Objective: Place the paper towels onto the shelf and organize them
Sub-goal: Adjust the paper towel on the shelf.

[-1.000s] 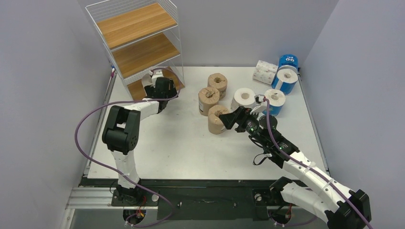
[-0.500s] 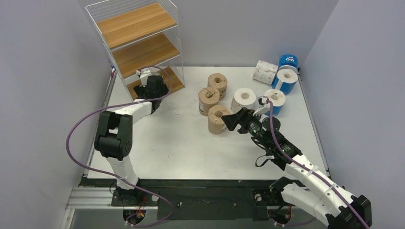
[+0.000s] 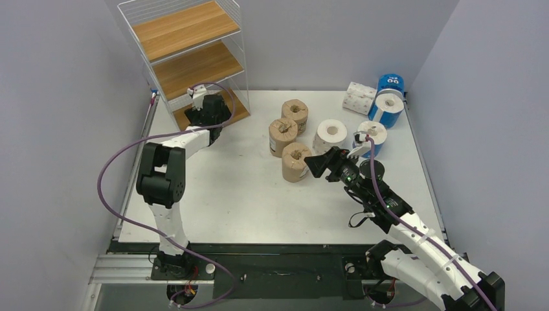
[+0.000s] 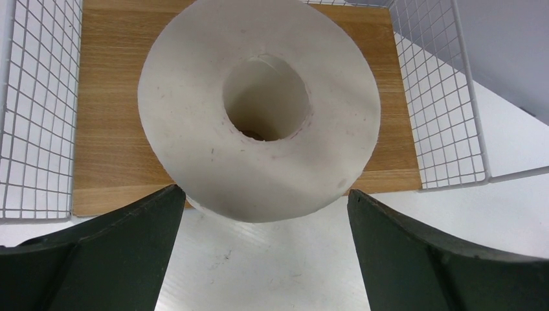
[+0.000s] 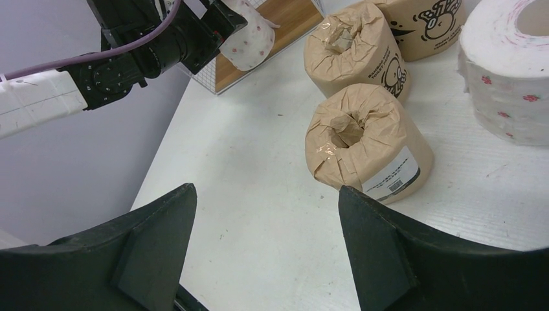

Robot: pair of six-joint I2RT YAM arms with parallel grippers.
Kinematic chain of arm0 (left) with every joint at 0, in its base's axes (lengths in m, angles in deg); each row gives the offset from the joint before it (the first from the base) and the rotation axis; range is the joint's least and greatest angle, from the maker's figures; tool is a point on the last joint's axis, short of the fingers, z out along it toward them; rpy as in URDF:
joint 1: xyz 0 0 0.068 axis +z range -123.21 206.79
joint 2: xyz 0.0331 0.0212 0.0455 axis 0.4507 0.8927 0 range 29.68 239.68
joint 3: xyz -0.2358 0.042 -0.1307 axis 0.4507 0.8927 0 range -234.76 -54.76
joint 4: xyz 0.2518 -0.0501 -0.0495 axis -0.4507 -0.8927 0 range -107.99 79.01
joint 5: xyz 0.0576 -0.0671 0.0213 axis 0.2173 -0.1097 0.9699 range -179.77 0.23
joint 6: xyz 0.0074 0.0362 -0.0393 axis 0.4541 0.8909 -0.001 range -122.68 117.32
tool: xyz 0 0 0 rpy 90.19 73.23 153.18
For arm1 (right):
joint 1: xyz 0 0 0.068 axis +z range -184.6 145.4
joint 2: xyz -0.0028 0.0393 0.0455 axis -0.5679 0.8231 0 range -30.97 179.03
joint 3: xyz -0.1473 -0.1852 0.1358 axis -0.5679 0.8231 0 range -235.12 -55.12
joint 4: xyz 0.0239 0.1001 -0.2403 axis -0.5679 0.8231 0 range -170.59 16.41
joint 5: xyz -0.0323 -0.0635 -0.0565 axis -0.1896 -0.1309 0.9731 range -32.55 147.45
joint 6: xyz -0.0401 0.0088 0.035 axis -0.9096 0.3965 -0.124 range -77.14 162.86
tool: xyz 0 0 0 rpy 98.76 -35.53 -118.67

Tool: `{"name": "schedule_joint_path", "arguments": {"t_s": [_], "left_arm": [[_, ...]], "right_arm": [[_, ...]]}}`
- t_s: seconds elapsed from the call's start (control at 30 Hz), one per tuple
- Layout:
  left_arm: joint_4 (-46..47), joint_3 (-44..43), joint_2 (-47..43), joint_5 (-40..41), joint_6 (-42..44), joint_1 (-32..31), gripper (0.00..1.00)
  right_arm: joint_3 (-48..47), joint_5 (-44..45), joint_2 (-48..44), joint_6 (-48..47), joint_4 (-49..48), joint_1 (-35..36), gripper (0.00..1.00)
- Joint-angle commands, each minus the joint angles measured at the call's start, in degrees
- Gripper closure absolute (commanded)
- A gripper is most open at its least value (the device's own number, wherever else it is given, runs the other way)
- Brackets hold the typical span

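Note:
A white paper towel roll (image 4: pixel 259 162) is tilted at the front edge of the shelf's (image 3: pixel 194 65) bottom board (image 4: pixel 110 129), its core hole facing the left wrist camera. My left gripper (image 3: pixel 202 103) (image 4: pixel 264 189) has its wide-set fingertips against the roll's sides at its near end. In the right wrist view this roll (image 5: pixel 249 32) leans at the board's edge. My right gripper (image 3: pixel 317 165) (image 5: pixel 265 189) hangs open and empty over the table. It is well above and to the side of the nearest brown-wrapped roll (image 3: pixel 296 162) (image 5: pixel 366 139).
Two more brown rolls (image 3: pixel 283 135) (image 3: pixel 295 111) and a white roll (image 3: pixel 331 135) stand mid-table. Blue-wrapped rolls (image 3: pixel 373 137) (image 3: pixel 388 107) (image 3: pixel 390 83) and a patterned white pack (image 3: pixel 358 97) sit at the back right. The shelf's upper boards are bare.
The left gripper rose a little, staying open at the shelf's bottom tier. The right gripper shifted slightly, staying open above and to the side of the brown roll.

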Motion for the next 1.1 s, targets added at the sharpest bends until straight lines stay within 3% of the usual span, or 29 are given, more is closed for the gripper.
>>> {"name": "schedule_joint_path", "arguments": {"t_s": [0.0,0.2,0.37,0.57,0.8,1.07], "left_arm": [[-2.4,-3.0,3.82,-5.4,0.75,-1.33,0.04],[-2.01,-3.99,4.94,-5.3,-0.07,-3.34,0.03],[-0.98,-0.37,-0.14,-5.01,-0.88,-3.95,0.04],[-0.52,8.41,-13.09,-4.98,-0.9,-5.32,0.04],[-6.39,16.04,-30.09,-4.38,-1.3,-7.94,0.04],[-12.73,19.69,-49.9,8.43,3.41,-10.01,0.04]], "right_arm": [[0.41,-0.33,-1.29,-1.09,-0.77,-0.6,0.24],[1.11,-0.26,-1.56,-1.63,-0.46,-1.09,0.24],[0.89,0.05,-2.29,-2.2,0.12,-1.21,0.24],[0.49,0.08,-2.04,-2.54,0.14,-1.24,0.24],[-0.4,-0.43,-1.72,-2.32,-0.61,-1.29,0.24],[0.07,-1.01,-2.42,-1.28,-1.35,-1.2,0.24]]}}
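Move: The white paper roll on the lower shelf stands right at the left hand's open fingertips, its middle about 5 cm ahead, 2 cm to the left and 4 cm lower. The middle shelf board hangs roughly 15 cm above that hand and 8 cm ahead. The nearest brown-wrapped roll is some 24 cm to its right, 5 cm nearer the base and 4 cm lower. From the idle right hand the white roll lies about 34 cm ahead, 37 cm left and 17 cm below. With its spread fingertips still against the front of the white roll, the left hand seems to bear on the roll a moment longer, creeping barely a centimetre forward and to the right. The fingers then come free, still wide open, and the hand backs off the shelf about 15 cm, swinging a little right first and then climbing some 15 cm. On the way the wrist tips up and turns slightly clockwise. ##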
